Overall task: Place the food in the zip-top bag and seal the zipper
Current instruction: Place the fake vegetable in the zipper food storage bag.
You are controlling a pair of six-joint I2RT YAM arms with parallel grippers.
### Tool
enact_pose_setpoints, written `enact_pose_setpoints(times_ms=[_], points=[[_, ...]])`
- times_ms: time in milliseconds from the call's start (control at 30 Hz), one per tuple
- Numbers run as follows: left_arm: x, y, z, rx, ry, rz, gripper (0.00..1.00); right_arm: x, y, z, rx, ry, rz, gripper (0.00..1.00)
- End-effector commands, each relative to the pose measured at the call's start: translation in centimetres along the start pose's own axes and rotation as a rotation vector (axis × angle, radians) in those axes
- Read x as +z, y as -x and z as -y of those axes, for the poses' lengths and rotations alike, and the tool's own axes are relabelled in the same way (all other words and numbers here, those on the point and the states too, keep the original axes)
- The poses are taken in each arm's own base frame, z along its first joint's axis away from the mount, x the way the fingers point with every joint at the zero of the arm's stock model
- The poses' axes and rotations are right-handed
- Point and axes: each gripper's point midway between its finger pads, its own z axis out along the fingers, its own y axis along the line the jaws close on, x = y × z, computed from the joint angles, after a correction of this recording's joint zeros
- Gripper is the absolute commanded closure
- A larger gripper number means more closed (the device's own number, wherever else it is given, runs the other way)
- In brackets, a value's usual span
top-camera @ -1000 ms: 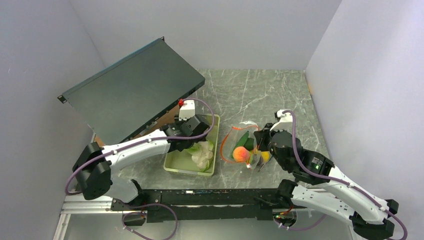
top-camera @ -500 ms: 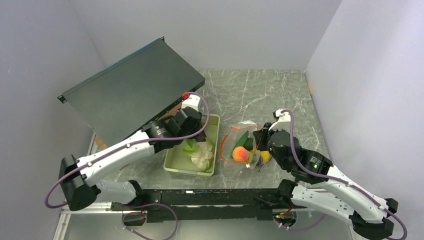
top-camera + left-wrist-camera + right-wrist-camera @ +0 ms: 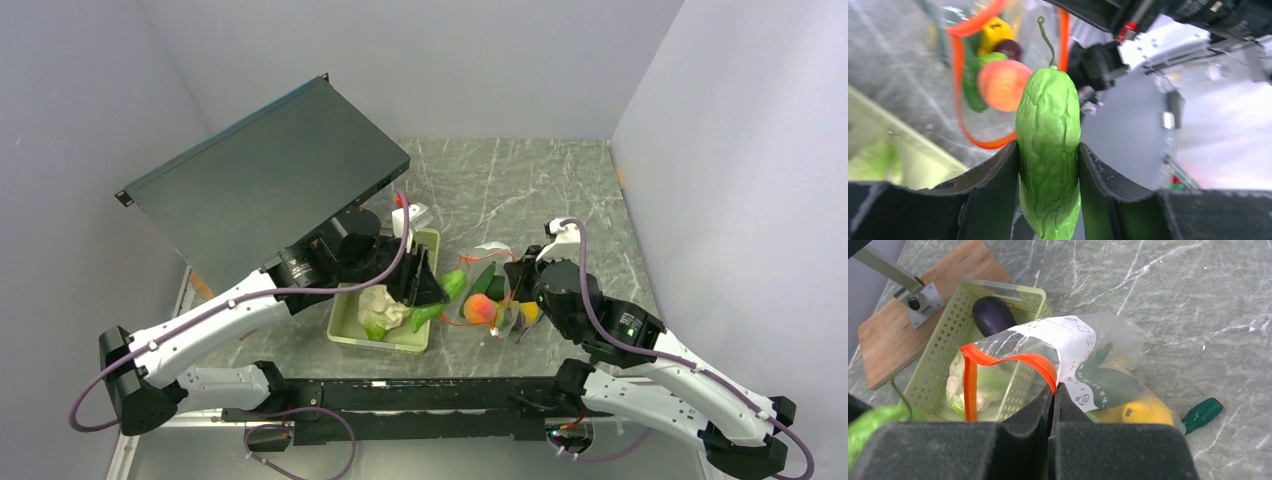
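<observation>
My left gripper (image 3: pixel 1048 147) is shut on a green cucumber-shaped piece of food (image 3: pixel 1048 150), stem pointing at the bag's mouth. Seen from above, this gripper (image 3: pixel 425 288) hangs over the tray's right edge, with the green tip (image 3: pixel 452 283) just left of the zip-top bag (image 3: pixel 497 262). The bag's orange-red zipper (image 3: pixel 970 380) stands open in a loop. My right gripper (image 3: pixel 1054 387) is shut on the zipper edge, holding the mouth up. Inside the bag lie a peach (image 3: pixel 482 309), a yellow piece (image 3: pixel 1143 412) and a dark green piece (image 3: pixel 1108 382).
The pale green tray (image 3: pixel 352 328) holds a white-green cabbage (image 3: pixel 380 305) and a dark purple eggplant (image 3: pixel 993 315). A green-handled screwdriver (image 3: pixel 1202 414) lies right of the bag. A wooden board (image 3: pixel 913 335) and a tilted dark panel (image 3: pixel 260 180) stand at the back left.
My left arm has swung right from over the tray, carrying the green piece to the bag's mouth. The cabbage has shifted left in the tray. The right gripper has held still.
</observation>
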Motion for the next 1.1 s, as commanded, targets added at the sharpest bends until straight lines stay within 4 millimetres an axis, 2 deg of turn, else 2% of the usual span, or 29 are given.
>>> enact_pose_setpoints(times_ms=[0, 133, 267, 500, 700, 933, 1067], points=[[0.5, -1.3, 5.1, -0.073, -0.293, -0.067, 0.72, -0.4, 2.8, -1.5, 0.043, 0.051, 0.077, 1.0], [1.9, -1.5, 6.0, -0.15, -0.326, -0.082, 0.67, -0.4, 2.7, -2.0, 0.025, 0.076, 0.068, 1.0], [4.5, -1.2, 5.1, -0.306, -0.277, -0.131, 0.63, -0.5, 2.7, -2.3, 0.008, 0.106, 0.076, 1.0], [8.0, 1.4, 3.5, -0.518, -0.271, -0.045, 0.6, -1.0, 2.9, -3.5, -0.029, 0.187, 0.078, 1.0], [9.1, 3.6, 1.4, -0.617, -0.228, 0.074, 0.59, -1.2, 2.3, -4.8, -0.057, 0.265, 0.052, 1.0], [9.8, 4.9, -2.2, -0.659, -0.067, 0.196, 0.37, -1.3, 2.1, -5.6, -0.048, 0.309, 0.049, 1.0], [9.4, 4.9, -2.9, -0.613, 0.019, 0.199, 0.25, -1.0, 2.1, -5.6, -0.045, 0.291, 0.04, 1.0]])
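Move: My left hand already holds the fake vegetable; the bag's open mouth lies about 8 cm to its right, 1 cm ahead and 7 cm lower. The peach inside the bag is some 8 cm right, 2 cm back and 14 cm below that hand, while the cauliflower in the basket sits about 13 cm left, 2 cm back and 18 cm down. From my right hand, pinching the rim, the mouth's middle is roughly 6 cm left, 3 cm back and 5 cm lower. I swing my left hand right and down, drawing back about 4 cm before it sweeps some 9 cm forward to the bag's mouth, rolling about 35 degrees so its far side dips; there the fingers open and let go of the fake vegetable. My right hand keeps its pinch on the rim, easing it 3 cm left and 2 cm up with a slight counter-clockwise turn. ##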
